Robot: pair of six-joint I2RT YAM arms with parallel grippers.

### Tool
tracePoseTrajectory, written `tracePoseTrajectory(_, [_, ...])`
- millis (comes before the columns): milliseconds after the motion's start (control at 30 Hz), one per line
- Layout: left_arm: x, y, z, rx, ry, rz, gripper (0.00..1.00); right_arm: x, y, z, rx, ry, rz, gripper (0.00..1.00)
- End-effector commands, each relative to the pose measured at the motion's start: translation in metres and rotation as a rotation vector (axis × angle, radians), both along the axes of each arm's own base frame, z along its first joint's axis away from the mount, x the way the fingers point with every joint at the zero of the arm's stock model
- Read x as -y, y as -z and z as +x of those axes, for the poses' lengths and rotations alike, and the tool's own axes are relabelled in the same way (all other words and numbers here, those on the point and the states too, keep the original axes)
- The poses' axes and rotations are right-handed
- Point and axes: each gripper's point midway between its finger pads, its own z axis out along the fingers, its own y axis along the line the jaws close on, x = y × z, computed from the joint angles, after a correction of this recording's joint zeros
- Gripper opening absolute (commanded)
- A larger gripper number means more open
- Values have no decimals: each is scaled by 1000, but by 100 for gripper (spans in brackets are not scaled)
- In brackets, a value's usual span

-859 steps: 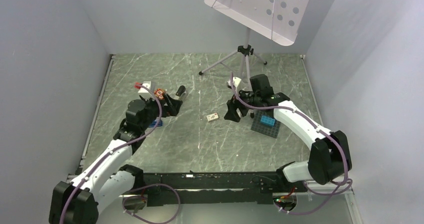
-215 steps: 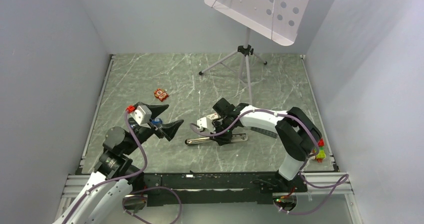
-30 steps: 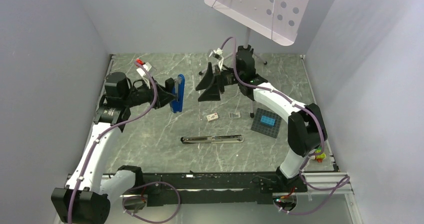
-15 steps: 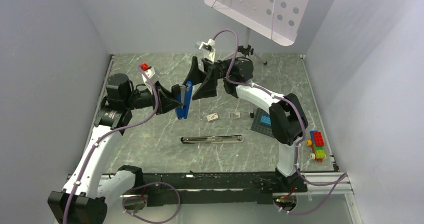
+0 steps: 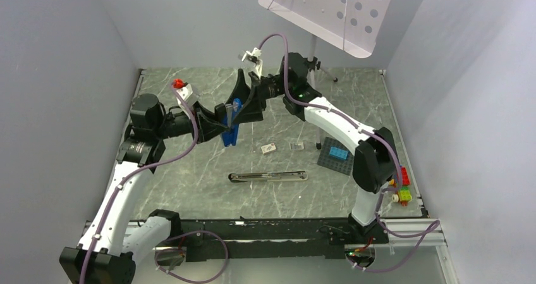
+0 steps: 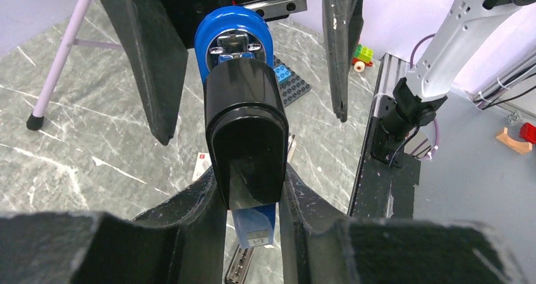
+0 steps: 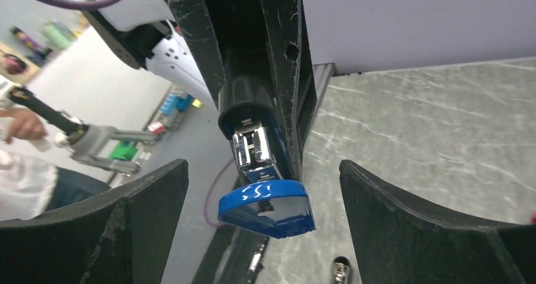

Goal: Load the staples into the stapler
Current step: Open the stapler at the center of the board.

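My left gripper (image 5: 221, 123) is shut on a blue and black stapler (image 5: 230, 134) and holds it up above the table, tilted on end. In the left wrist view its fingers (image 6: 189, 214) press both sides of the stapler's black body (image 6: 246, 126). My right gripper (image 5: 245, 102) is open, its fingers spread on either side of the stapler's upper end without touching it. The right wrist view shows the stapler's blue tip (image 7: 268, 207) and chrome magazine (image 7: 253, 148) between the wide-apart fingers (image 7: 152, 202). The staples (image 5: 296, 146), a tiny silver-grey block, lie on the table.
A long stapler (image 5: 268, 177) lies opened flat on the marble table. A small white and red box (image 5: 268, 148) sits beside the staples. A dark baseplate with a blue brick (image 5: 335, 154) and colourful bricks (image 5: 399, 186) lie at the right. A tripod (image 5: 310, 69) stands at the back.
My right gripper has swung left, still open, and now straddles the held stapler's upper end. My left arm has shifted the stapler slightly right and tilted it.
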Motion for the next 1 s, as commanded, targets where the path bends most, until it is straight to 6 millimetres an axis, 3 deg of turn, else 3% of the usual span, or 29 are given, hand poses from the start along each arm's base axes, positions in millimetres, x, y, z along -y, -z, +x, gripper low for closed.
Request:
tracePoseTrajectory(0, [0, -39, -4, 151, 12, -35, 0, 5, -10, -9, 134, 30, 19, 86])
tracePoseTrajectory(200, [-1, -44, -5, 166, 2, -42, 0, 15, -18, -29, 81, -50, 88, 32])
tracePoseTrajectory(233, [-2, -46, -6, 170, -5, -47, 0, 17, -18, -31, 79, -57, 93, 17])
tracePoseTrajectory(300, [-10, -55, -8, 202, -29, -75, 0, 22, -16, -28, 72, -39, 101, 1])
tracePoseTrajectory(567, [-47, -104, -15, 349, -181, -264, 0, 35, -4, -2, -22, 137, 76, 0])
tracePoseTrajectory(967, [-94, -204, -16, 576, -403, -682, 0, 39, 8, -13, -24, 180, 44, 0])
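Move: I already hold the blue stapler up in my left fingers, its middle about 2 cm to their right and level, with its nose upward and the blue base facing my right hand. From my open right hand the stapler's middle lies some 3 cm left, 3 cm back and 4 cm lower, the nose just between the fingertips. Far below the right hand, roughly 33 cm down, are the white box 8 cm right and 4 cm ahead, and the long grey stapler 8 cm right and 7 cm back. I first shut my right fingers on the nose end of the blue base, then draw that hand about 3 cm to the right, swinging it slightly clockwise. My left hand keeps its grip on the black top, easing back a little, then pulls it up some 11 cm and 5 cm to the left, away from the base, the fingers tipping upward roughly 25 degrees. ##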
